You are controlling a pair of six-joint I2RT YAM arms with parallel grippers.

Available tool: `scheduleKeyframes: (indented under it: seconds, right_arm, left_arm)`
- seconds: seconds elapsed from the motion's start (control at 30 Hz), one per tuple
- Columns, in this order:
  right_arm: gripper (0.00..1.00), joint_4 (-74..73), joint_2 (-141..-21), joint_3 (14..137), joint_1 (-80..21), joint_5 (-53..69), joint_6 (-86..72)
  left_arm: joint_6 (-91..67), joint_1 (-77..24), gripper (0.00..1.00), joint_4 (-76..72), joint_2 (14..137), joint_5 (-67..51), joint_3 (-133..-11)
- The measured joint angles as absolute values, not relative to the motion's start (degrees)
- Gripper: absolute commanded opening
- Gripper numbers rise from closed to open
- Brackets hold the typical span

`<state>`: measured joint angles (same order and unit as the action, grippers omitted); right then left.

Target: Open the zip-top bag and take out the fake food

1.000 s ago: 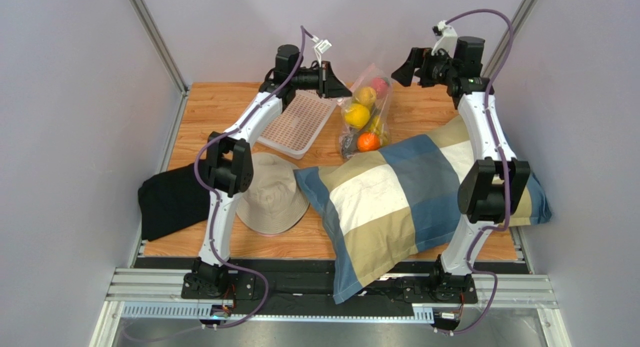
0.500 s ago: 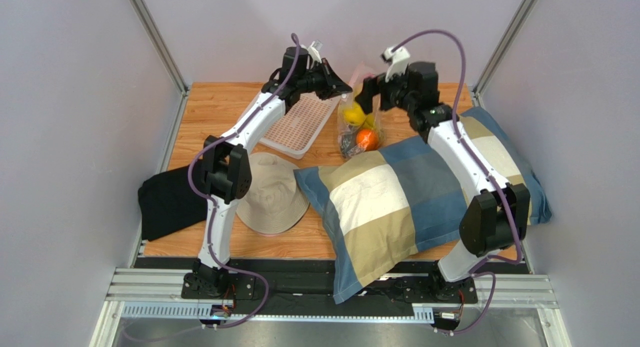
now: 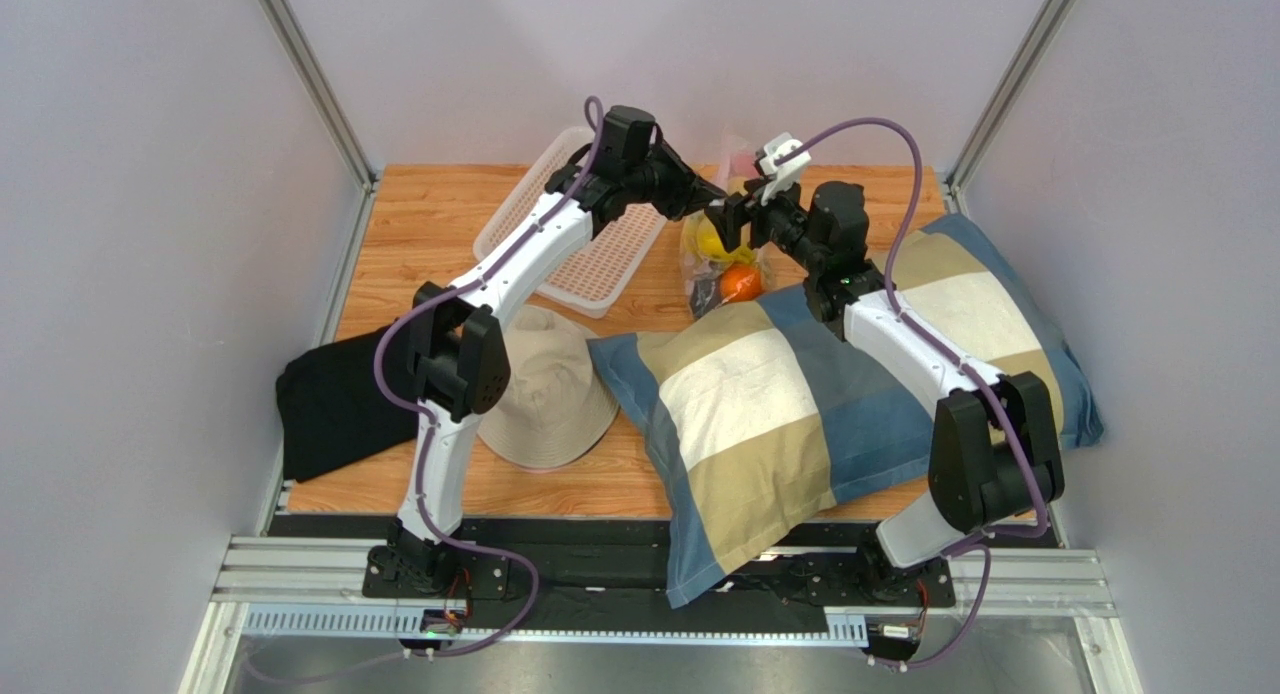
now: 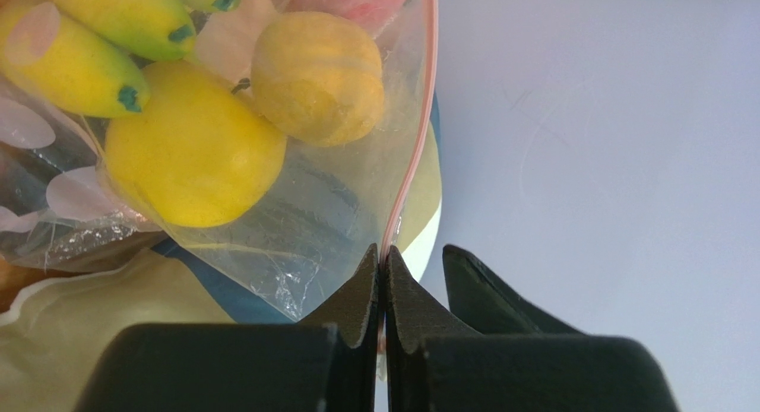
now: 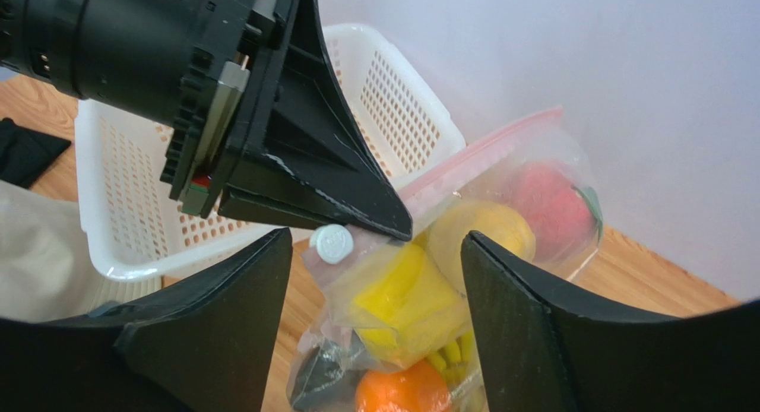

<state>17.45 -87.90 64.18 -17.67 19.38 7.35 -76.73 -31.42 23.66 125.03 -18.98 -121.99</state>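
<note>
The clear zip-top bag (image 3: 724, 253) hangs upright at the back of the table, lifted by its pink zip strip (image 4: 412, 136). My left gripper (image 4: 382, 257) is shut on that strip near one corner. Through the plastic I see the fake food: yellow round fruits (image 4: 192, 149), a banana bunch (image 4: 76, 56), a pink fruit (image 5: 544, 198), an orange (image 5: 401, 392) and a grey fish (image 5: 321, 372). My right gripper (image 5: 376, 238) is open, its fingers either side of the bag's top corner with the white slider (image 5: 332, 244), right under the left gripper (image 5: 294, 145).
A white mesh basket (image 3: 594, 259) lies left of the bag, its far rim raised. A checked pillow (image 3: 781, 394) covers the right half of the table under the right arm. A beige hat (image 3: 549, 387) and black cloth (image 3: 338, 402) lie front left.
The right arm has swung left from the back right corner to the bag, and its jaws have narrowed a little. The left gripper has carried the bag's top slightly to the right.
</note>
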Motion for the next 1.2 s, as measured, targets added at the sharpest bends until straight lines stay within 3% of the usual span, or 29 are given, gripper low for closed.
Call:
scheduleKeyframes:
  seconds: [0.13,0.43,0.63,0.77,0.8,0.93,1.07,1.1,1.2]
  right_arm:
    - [0.63,23.55,-89.38,62.74,-19.57,17.82,7.38]
    - [0.61,31.03,-89.45,54.22,-20.97,12.29,7.42]
    - [0.48,34.41,-89.49,53.6,-20.97,9.04,7.31]
    - [0.0,36.16,-89.91,53.6,-20.97,8.4,6.94]
    - [0.0,36.32,-90.04,53.6,-20.99,8.43,6.94]
    - [0.0,36.73,-90.32,53.6,-21.19,8.32,6.37]
    - [0.0,36.97,-90.32,53.41,-21.19,7.92,6.26]
    - [0.0,37.01,-90.32,53.36,-21.19,7.94,6.26]
    - [0.0,37.1,-90.35,53.36,-21.19,8.01,6.26]
  left_arm:
    - [-80.12,-31.38,0.0,24.86,124.79,-17.72,-121.99]
    - [-83.35,-31.73,0.0,25.63,124.18,-15.66,-121.99]
    - [-83.94,-32.23,0.0,25.8,124.16,-14.63,-121.99]
    - [-84.18,-32.73,0.0,25.98,124.16,-14.06,-121.99]
    - [-84.23,-32.84,0.0,26.0,124.16,-13.78,-121.99]
    - [-83.4,-32.93,0.34,26.7,124.16,-13.32,-122.26]
    - [-79.75,-33.12,0.38,32.51,124.16,-12.95,-125.89]
    - [-78.96,-33.28,0.47,33.01,123.74,-12.86,-126.61]
    - [-77.21,-33.8,0.46,34.85,121.78,-12.14,-126.41]
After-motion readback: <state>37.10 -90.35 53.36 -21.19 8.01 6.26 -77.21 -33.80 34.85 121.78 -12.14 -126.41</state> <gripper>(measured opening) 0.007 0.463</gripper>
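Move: The left fingers still pinch the zip-top bag by its top near corner. The corner film the right hand goes for lies about 3 cm below it and 1 cm ahead, and about 2 cm below the left hand and 1 cm to its right. From the right hand, the yellow fruit in the bag hangs some 9 cm below, 1 cm ahead and 2 cm left; the white basket stands about 22 cm left, 4 cm ahead and 20 cm below. The right hand sinks some 3 cm, pinches the bag's corner; the left lets go, rising and drawing back. ##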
